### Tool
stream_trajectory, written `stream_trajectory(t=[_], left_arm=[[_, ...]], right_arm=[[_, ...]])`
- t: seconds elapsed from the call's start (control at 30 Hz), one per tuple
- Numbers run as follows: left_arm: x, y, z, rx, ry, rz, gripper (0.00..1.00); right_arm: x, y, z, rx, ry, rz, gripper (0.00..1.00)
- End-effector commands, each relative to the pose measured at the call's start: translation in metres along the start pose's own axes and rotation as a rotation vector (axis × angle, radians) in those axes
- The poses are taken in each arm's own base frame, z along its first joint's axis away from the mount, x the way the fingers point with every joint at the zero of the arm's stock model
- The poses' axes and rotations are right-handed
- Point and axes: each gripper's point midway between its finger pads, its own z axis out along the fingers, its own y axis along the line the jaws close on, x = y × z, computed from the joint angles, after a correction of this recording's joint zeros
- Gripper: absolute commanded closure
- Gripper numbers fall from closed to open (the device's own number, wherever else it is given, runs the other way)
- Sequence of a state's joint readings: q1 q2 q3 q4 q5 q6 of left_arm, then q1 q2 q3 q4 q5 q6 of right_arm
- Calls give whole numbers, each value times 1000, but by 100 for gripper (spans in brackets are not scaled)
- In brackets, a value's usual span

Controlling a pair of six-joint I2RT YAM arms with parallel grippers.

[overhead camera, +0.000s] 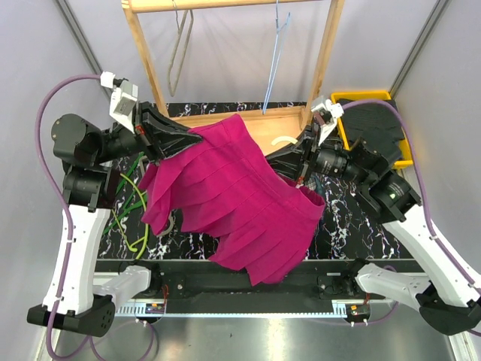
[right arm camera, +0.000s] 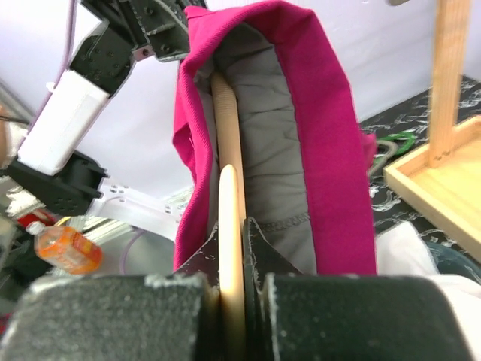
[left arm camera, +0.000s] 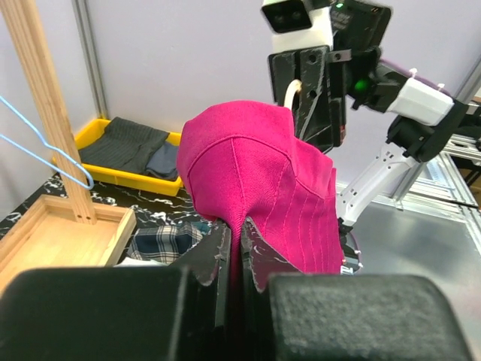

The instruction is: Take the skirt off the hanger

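Observation:
A magenta pleated skirt (overhead camera: 240, 199) hangs in the air over the black marble table (overhead camera: 342, 226) between my two arms. My left gripper (overhead camera: 180, 141) is shut on the skirt's waistband at its upper left; in the left wrist view the pink cloth (left arm camera: 255, 188) rises from between the closed fingers (left arm camera: 218, 259). My right gripper (overhead camera: 294, 167) is shut on the beige plastic hanger (right arm camera: 231, 226), whose pale bar runs up inside the skirt's grey lining (right arm camera: 267, 135). A curved end of the hanger (overhead camera: 283, 140) shows above the skirt.
A wooden rack (overhead camera: 233, 7) with a tray base (overhead camera: 278, 124) stands at the back, holding a blue wire hanger (overhead camera: 274, 60) and a grey one (overhead camera: 180, 45). A yellow bin (overhead camera: 376, 113) of dark clothes is at right. Green hangers (overhead camera: 131, 203) lie at left.

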State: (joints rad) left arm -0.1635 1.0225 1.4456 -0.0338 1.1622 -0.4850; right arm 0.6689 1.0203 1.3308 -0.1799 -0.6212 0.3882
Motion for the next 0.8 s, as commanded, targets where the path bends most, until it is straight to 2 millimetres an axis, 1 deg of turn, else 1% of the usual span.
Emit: stream_trajectory(t=[0.0, 0.03, 0.07, 0.1, 0.13, 0.17, 0.2, 0.23, 0.27, 0.3, 0.37, 0.4, 0.43, 0.47, 0.5, 0.53, 0.57, 0.63, 0.67, 0.7, 0.73, 0.77], left_arm=[[-10, -4, -7, -54, -31, 88, 97], [-11, -6, -7, -56, -31, 96, 96], [-9, -5, -8, -64, -27, 87, 96], [-9, -5, -9, -69, -27, 98, 95], [-8, -6, -10, -76, -24, 95, 93], [-8, -6, -11, -79, -25, 99, 93], [-8, -7, -11, -80, -25, 106, 92], [-7, -7, -11, -81, -24, 104, 91], [-7, -6, -11, -83, -24, 103, 91], [-7, -7, -11, -83, -24, 101, 91], [-6, -7, -12, -84, -24, 103, 85], [-6, -7, -11, -83, -23, 100, 80], [-5, -6, -12, -88, -23, 96, 72], [-4, -6, -12, -90, -23, 94, 38], [-4, -5, -12, -98, -27, 90, 22], [-3, -5, -13, -106, -28, 83, 10], [-1, -3, -13, -109, -26, 78, 5], [1, -3, -13, -110, -23, 74, 4], [4, -1, -13, -113, -20, 62, 4], [5, -1, -13, -116, -21, 61, 2], [6, 3, -13, -130, -23, 56, 1], [7, 6, -13, -138, -24, 58, 1]], right_arm=[[-69, 17, -29, 109, -191, -207, 100], [-70, 9, -34, 170, -184, -217, 100], [-84, 14, -44, 200, -209, -285, 100], [-85, 4, -53, 279, -201, -294, 100], [-97, 8, -62, 306, -224, -327, 100], [-101, 7, -70, 338, -227, -379, 100], [-101, 0, -78, 402, -216, -385, 100], [-110, 4, -87, 425, -232, -408, 100], [-113, 4, -93, 449, -236, -420, 100], [-112, -1, -100, 489, -223, -442, 100], [-117, 1, -109, 518, -231, -463, 100], [-117, -2, -113, 542, -230, -464, 100], [-119, 0, -115, 545, -238, -464, 100], [-119, 0, -116, 545, -238, -467, 100], [-119, 1, -115, 541, -237, -468, 100], [-121, 2, -115, 539, -239, -467, 100], [-121, 1, -112, 534, -236, -465, 100], [-124, 3, -107, 514, -238, -460, 100], [-126, 7, -102, 484, -247, -452, 100], [-127, 10, -98, 463, -250, -442, 100], [-125, 8, -90, 443, -239, -434, 100], [-124, 15, -82, 388, -241, -398, 100]])
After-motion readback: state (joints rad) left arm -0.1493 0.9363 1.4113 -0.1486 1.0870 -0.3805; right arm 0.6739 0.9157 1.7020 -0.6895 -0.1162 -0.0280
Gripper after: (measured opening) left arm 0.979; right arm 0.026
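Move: The left fingers still pinch the skirt's waistband; the skirt's middle is about 10 cm to their right, 4 back and 12 below. For the right hand, still gripping the wooden hanger inside the waistband, it lies about 6 cm left, 1 back and 8 below. The basket sits some 35 cm beneath the right hand, about 5 ahead and 3 right; the blue hanger hangs roughly 22 ahead, straight in line and 5 above. Right hand swings the wooden hanger about 12 cm right, rising, turning clockwise; left opens and releases the skirt. ##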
